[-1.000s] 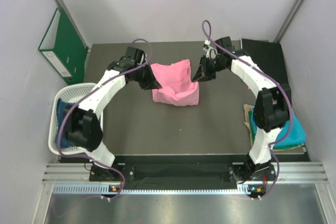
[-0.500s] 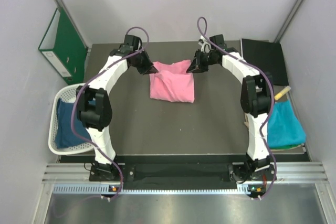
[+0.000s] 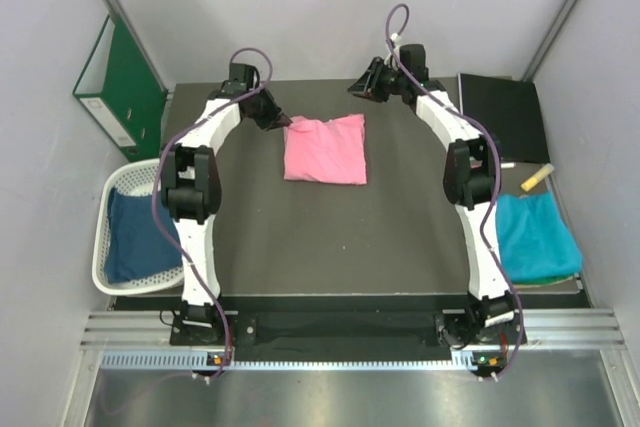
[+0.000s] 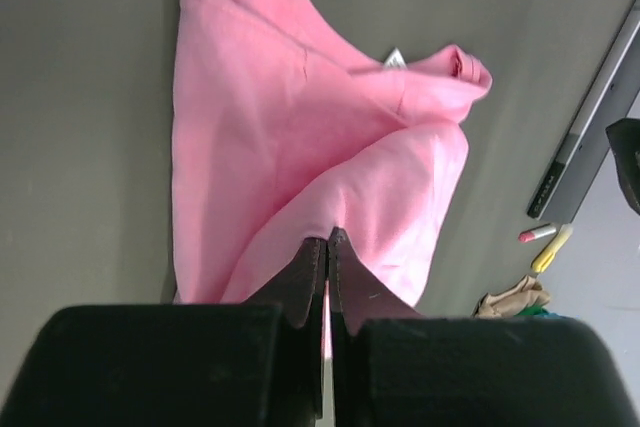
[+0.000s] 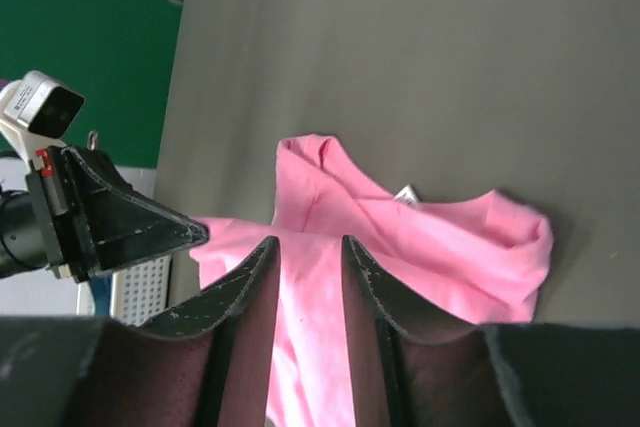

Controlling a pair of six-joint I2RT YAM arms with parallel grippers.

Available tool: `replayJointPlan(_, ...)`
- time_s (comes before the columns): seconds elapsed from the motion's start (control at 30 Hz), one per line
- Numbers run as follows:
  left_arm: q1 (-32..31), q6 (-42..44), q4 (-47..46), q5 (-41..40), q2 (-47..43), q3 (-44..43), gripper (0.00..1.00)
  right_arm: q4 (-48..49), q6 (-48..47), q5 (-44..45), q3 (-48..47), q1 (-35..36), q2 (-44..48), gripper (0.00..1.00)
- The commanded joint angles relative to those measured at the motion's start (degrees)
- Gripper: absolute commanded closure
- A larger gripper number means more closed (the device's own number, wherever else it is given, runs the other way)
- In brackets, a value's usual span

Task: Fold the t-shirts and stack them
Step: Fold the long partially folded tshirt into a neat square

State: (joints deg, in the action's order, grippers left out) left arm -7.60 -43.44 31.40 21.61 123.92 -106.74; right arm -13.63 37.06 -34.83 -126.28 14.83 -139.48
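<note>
The bright pink t-shirt [image 3: 325,148] lies folded into a flat rectangle at the table's far middle. My left gripper [image 3: 289,125] is shut on its far left corner; in the left wrist view pink cloth [image 4: 300,137] is pinched at the gripper's [image 4: 328,239] closed tips. My right gripper [image 3: 360,90] hovers just past the shirt's far right corner, open and holding nothing. In the right wrist view the pink t-shirt [image 5: 430,237] shows through the gap of that gripper [image 5: 310,243]. The dark blue t-shirt [image 3: 128,238] lies in the basket. The teal t-shirt [image 3: 536,236] lies at the right edge.
A white lattice basket [image 3: 105,247] stands off the table's left edge. A green binder [image 3: 120,82] leans on the left wall. A black flat object [image 3: 500,107] lies at the back right, a yellowish marker [image 3: 536,176] near it. The back wall is close behind both grippers.
Both arms swung to the table's far side, drawing the raised pink edge back until the shirt lay flat. The right gripper then opened, let go and moved off; the left stayed shut.
</note>
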Motion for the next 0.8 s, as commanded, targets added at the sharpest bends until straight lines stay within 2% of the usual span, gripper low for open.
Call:
replayJointPlan(0.0, 1.61, -1.03, -5.38, 3.44, 6.32, -8.21, 0.81, 5.54, 4.25, 5.46, -4.41, -1.56, -4.30, 0.53)
replayJointPlan(0.07, 2.06, -1.47, -5.03, 5.45, 10.54, -13.13, 0.23, 5.46, 4.08, 6.00, -3.89, -2.17, -4.22, 0.37)
replayJointPlan(0.1, 2.41, -1.38, -4.33, 5.99, 11.51, -14.71, 0.02, 5.37, 3.64, 6.52, -3.28, -2.35, -3.61, 0.28)
replayJointPlan(0.23, 2.85, 0.28, -4.51, 5.47, 9.08, -14.47, 0.01, 3.44, -0.49, 9.51, 6.45, -2.53, 3.94, 0.08)
replayJointPlan(0.4, 3.03, 2.13, -0.65, 5.73, 3.53, -9.12, 0.01, -4.63, -6.29, 10.92, 14.47, -3.14, 13.96, 0.00)
replayJointPlan(0.57, 3.02, 5.20, 2.00, 3.62, -3.24, -0.68, 0.01, -7.38, -8.14, 12.86, 24.84, -3.93, 21.26, 0.00)
replayJointPlan(0.67, 2.94, 5.47, 1.74, 4.05, -4.39, 4.25, 0.01, -6.15, -7.27, 10.67, 28.89, -3.76, 20.40, 0.00)
replayJointPlan(0.77, 2.76, 4.95, 0.08, 4.06, -4.39, 7.50, 0.01, -4.48, -5.78, 7.15, 29.77, -3.14, 17.33, 0.05)
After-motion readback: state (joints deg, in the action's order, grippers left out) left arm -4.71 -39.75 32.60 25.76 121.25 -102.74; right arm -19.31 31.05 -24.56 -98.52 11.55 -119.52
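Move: The left hand holds the hem corner of the pink t-shirt, bound for its far-left corner, roughly 5 cm ahead, level sideways and 4 cm below. The t-shirt's middle is some 10 cm right and 5 cm back, its far-right corner about 20 cm right and 4 cm ahead. From the right hand, the t-shirt's middle lies about 12 cm back, 7 cm left and 8 cm below. Left lays hem corner about 5 cm forward and down, opens, draws back; right opens, retreating down, rightward and back. ##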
